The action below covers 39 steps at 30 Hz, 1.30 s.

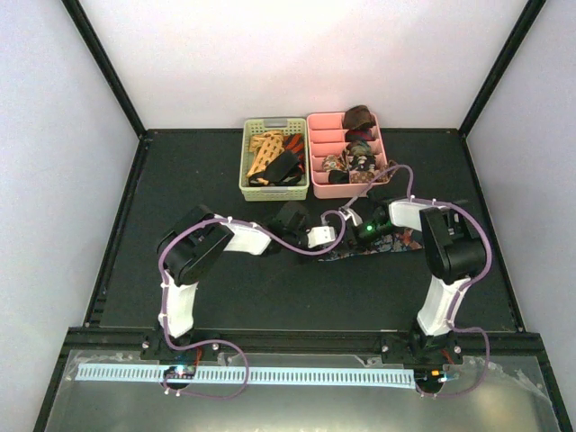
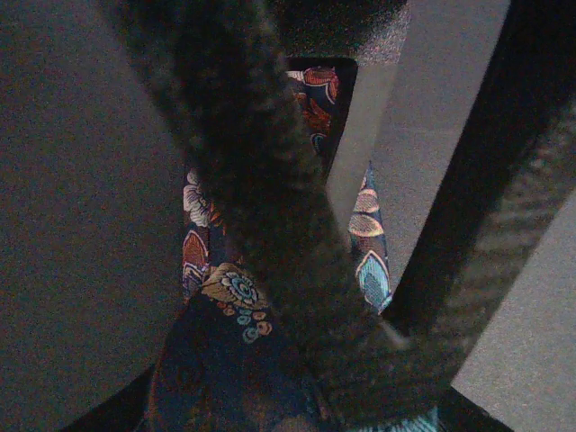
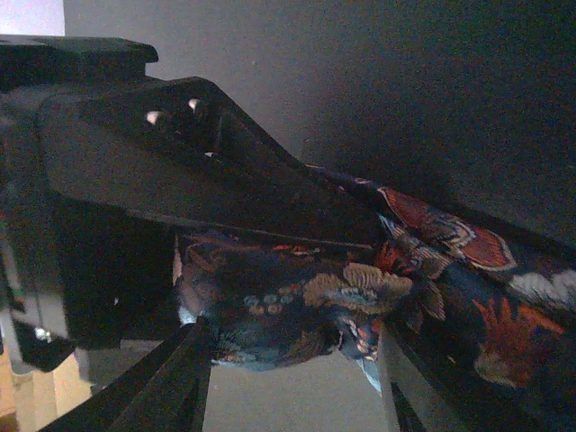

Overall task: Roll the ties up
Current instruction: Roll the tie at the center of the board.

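A dark navy floral tie (image 1: 396, 243) lies on the black mat between the two arms, its left end wound into a small coil (image 3: 288, 315). My left gripper (image 1: 340, 236) is shut on that coil from the left; in the right wrist view it is the black body above the roll. Close up in the left wrist view, the floral fabric (image 2: 225, 292) runs beneath the dark, blurred fingers (image 2: 270, 198). My right gripper (image 3: 290, 335) straddles the coil from the right, open, one finger (image 3: 175, 382) at each side.
At the back stands a pale green slatted basket (image 1: 274, 192) holding an orange lattice tie (image 1: 266, 151), a black one and a red one. Beside it on the right, a pink divided tray (image 1: 312, 153) holds several coiled ties, a brown coil (image 1: 358, 117) farthest back.
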{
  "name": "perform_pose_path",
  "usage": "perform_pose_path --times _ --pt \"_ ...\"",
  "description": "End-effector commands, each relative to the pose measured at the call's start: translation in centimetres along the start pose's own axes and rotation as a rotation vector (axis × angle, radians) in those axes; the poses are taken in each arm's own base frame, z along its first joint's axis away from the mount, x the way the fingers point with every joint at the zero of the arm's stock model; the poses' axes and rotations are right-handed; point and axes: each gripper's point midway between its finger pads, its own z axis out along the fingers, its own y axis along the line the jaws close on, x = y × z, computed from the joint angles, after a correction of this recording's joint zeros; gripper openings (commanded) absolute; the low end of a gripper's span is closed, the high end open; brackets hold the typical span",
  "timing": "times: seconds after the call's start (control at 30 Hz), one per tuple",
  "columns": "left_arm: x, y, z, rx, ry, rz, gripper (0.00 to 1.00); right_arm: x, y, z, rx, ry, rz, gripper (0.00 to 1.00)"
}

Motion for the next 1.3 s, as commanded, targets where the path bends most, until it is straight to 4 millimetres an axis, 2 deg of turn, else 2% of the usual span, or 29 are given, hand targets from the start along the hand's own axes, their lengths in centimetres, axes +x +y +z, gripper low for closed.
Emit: perform_pose_path --times 0.0,0.1,0.13,0.23,0.27,0.3,0.4,0.47,0.53,0.63,0.8,0.93,1.13,1.27 --pt "5.9 -1.3 0.5 0.018 0.230 -0.079 0.42 -0.8 0.4 1.0 -0.031 -0.013 -0.008 0.52" --pt "6.0 -1.3 0.7 0.022 0.237 -0.080 0.42 -1.0 0.0 1.3 -0.018 -0.014 -0.005 0.43" --pt "6.0 -1.3 0.7 0.025 0.237 -0.079 0.41 -1.0 -0.3 1.4 -0.009 -0.011 0.000 0.37" --pt "6.0 -1.4 0.7 0.027 0.236 -0.079 0.41 -0.4 -1.2 1.5 0.031 0.016 0.005 0.09" --pt "5.9 -1.4 0.7 0.026 0.236 -0.081 0.41 -0.1 -1.5 1.5 0.044 0.027 0.009 0.03" --pt "5.8 -1.2 0.6 0.022 0.234 -0.083 0.42 0.2 -1.8 1.5 0.053 0.038 0.014 0.02" --pt "5.5 -1.2 0.5 0.020 0.221 -0.085 0.46 0.8 -2.7 1.2 0.076 0.057 0.030 0.02" --pt "4.9 -1.0 0.4 0.027 0.193 -0.087 0.56 1.2 -3.5 1.0 0.097 0.065 0.048 0.02" --pt "3.6 -0.7 -0.1 0.028 0.138 -0.086 0.65 1.6 -4.2 0.6 0.120 0.072 0.060 0.02" --pt "1.5 -0.1 -1.1 0.019 0.044 -0.080 0.70 2.0 -5.0 0.2 0.147 0.077 0.074 0.02" --pt "-1.5 -0.2 -2.3 0.013 -0.096 -0.038 0.77 2.6 -6.0 -0.1 0.201 0.091 0.086 0.02" --pt "-3.0 -0.7 -2.5 0.033 -0.204 -0.023 0.83 2.6 -6.6 -0.3 0.232 0.092 0.102 0.02" --pt "-4.4 -0.1 -1.5 0.004 -0.316 0.019 0.85 2.2 -7.0 -0.4 0.244 0.107 0.125 0.02" --pt "-4.4 -0.5 -0.2 0.018 -0.353 0.071 0.83 2.3 -7.1 -0.2 0.239 0.120 0.136 0.02"
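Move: The tie roll sits in the left gripper's half-closed fingers, its middle about 1 cm to the right of the hand point and level with it. From the open right gripper, the same roll is roughly 3 cm to the left and 1 cm lower. The flat tie runs off under the right arm, its middle some 10 cm to the right and 4 cm below the right hand, with the pink organizer about 30 cm straight ahead of that hand. Nudge the right gripper about 1 cm left and shut it on the tie at the roll's right side, then keep the pinch and draw some 3 cm right and 2 cm down. Hold the roll with the left until the right has closed, then open wide, back off left and slightly back, and come up over 2 cm and right again around the roll, fingertips lifting some 15 degrees. ##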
